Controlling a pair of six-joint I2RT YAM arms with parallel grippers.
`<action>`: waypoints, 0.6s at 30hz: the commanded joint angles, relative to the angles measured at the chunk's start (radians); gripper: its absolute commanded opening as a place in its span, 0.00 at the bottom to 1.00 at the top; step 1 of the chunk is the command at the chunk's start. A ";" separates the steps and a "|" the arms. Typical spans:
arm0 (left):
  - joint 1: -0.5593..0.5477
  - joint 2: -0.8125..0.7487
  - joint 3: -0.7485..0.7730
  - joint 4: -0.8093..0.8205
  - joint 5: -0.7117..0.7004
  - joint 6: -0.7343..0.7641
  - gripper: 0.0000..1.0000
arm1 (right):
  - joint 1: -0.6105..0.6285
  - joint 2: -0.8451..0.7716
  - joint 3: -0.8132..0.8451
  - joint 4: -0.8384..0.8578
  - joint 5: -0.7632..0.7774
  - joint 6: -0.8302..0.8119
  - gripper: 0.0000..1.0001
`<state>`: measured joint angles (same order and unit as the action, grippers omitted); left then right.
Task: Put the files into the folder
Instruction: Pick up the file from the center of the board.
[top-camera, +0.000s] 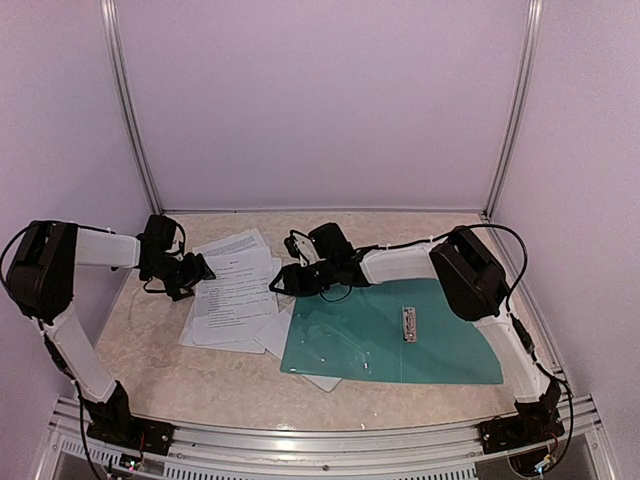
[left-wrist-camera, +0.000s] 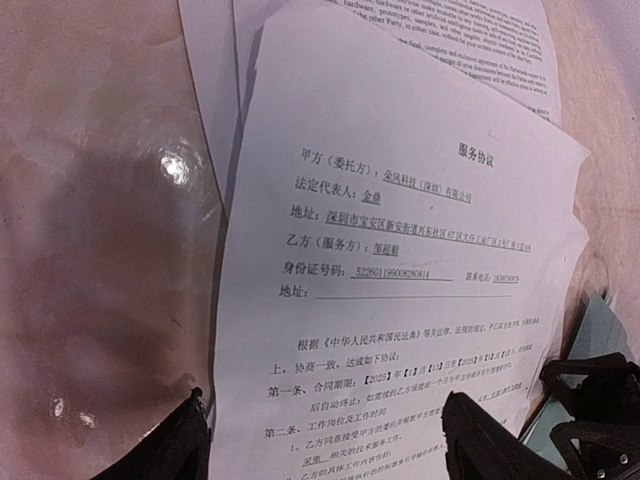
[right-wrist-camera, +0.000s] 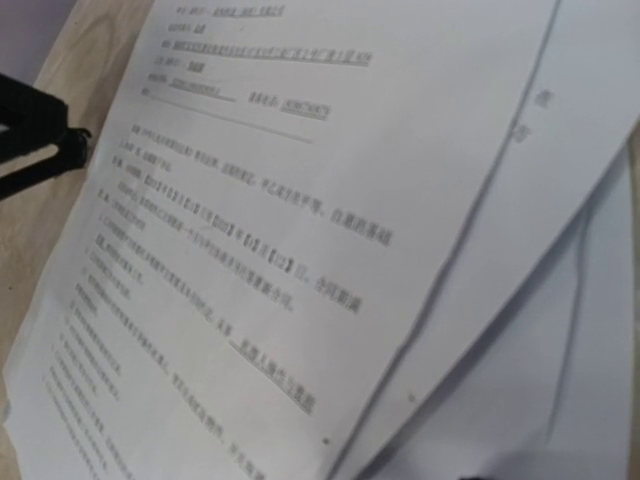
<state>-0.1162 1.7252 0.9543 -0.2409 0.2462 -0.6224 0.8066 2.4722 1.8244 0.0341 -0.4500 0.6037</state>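
The files (top-camera: 235, 292) lie as a loose fan of white printed sheets on the table, left of the folder. In the left wrist view the top sheet (left-wrist-camera: 400, 250) fills the middle of the frame. My left gripper (left-wrist-camera: 330, 440) hangs open just above it, one finger (left-wrist-camera: 175, 445) at the sheet's left edge and the other (left-wrist-camera: 480, 440) over the text. The dark teal folder (top-camera: 400, 345) lies open and flat, a small metal clip (top-camera: 409, 323) at its middle. My right gripper (top-camera: 285, 280) reaches over the files' right edge; its own view shows only the sheets (right-wrist-camera: 300, 260), not its fingers.
The table is beige marble-patterned (top-camera: 150, 350), closed in by white walls on three sides with metal corner posts (top-camera: 128, 110). One sheet's corner (top-camera: 322, 381) pokes out under the folder's near edge. The left gripper's black tip (right-wrist-camera: 40, 130) shows in the right wrist view.
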 joint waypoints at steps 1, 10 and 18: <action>0.021 0.035 0.001 0.006 0.013 0.037 0.76 | -0.002 0.034 0.009 -0.064 0.018 -0.004 0.57; 0.038 0.110 -0.002 0.036 0.141 0.038 0.60 | 0.011 0.049 0.033 -0.075 0.025 0.002 0.57; 0.038 0.081 -0.049 0.096 0.186 0.039 0.53 | 0.012 0.054 0.039 -0.089 0.029 0.001 0.56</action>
<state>-0.0788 1.8011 0.9539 -0.1493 0.3939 -0.5961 0.8089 2.4825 1.8526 0.0040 -0.4400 0.6041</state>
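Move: The left hand is just above the left edge of the top file. That file's middle is about 9 cm to its right, 4 cm back and 2 cm below. The lower sheets peek out under it, centred some 7 cm right and 3 cm back. The slanted sheet is about 24 cm right and 16 cm back, and the open folder some 45 cm right and 12 cm back. From the right hand, the file's middle is about 12 cm left and 3 cm back. The left fingertips come down about 1 cm onto the top file's left edge, then drag it sideways. Staying low, the hand slides some 1.5 cm right and 1 cm forward while the fingers close from roughly three-quarters to half open. The hand rolls a few degrees, left side down. The right hand stays at the file's right edge, fingers still half open. ##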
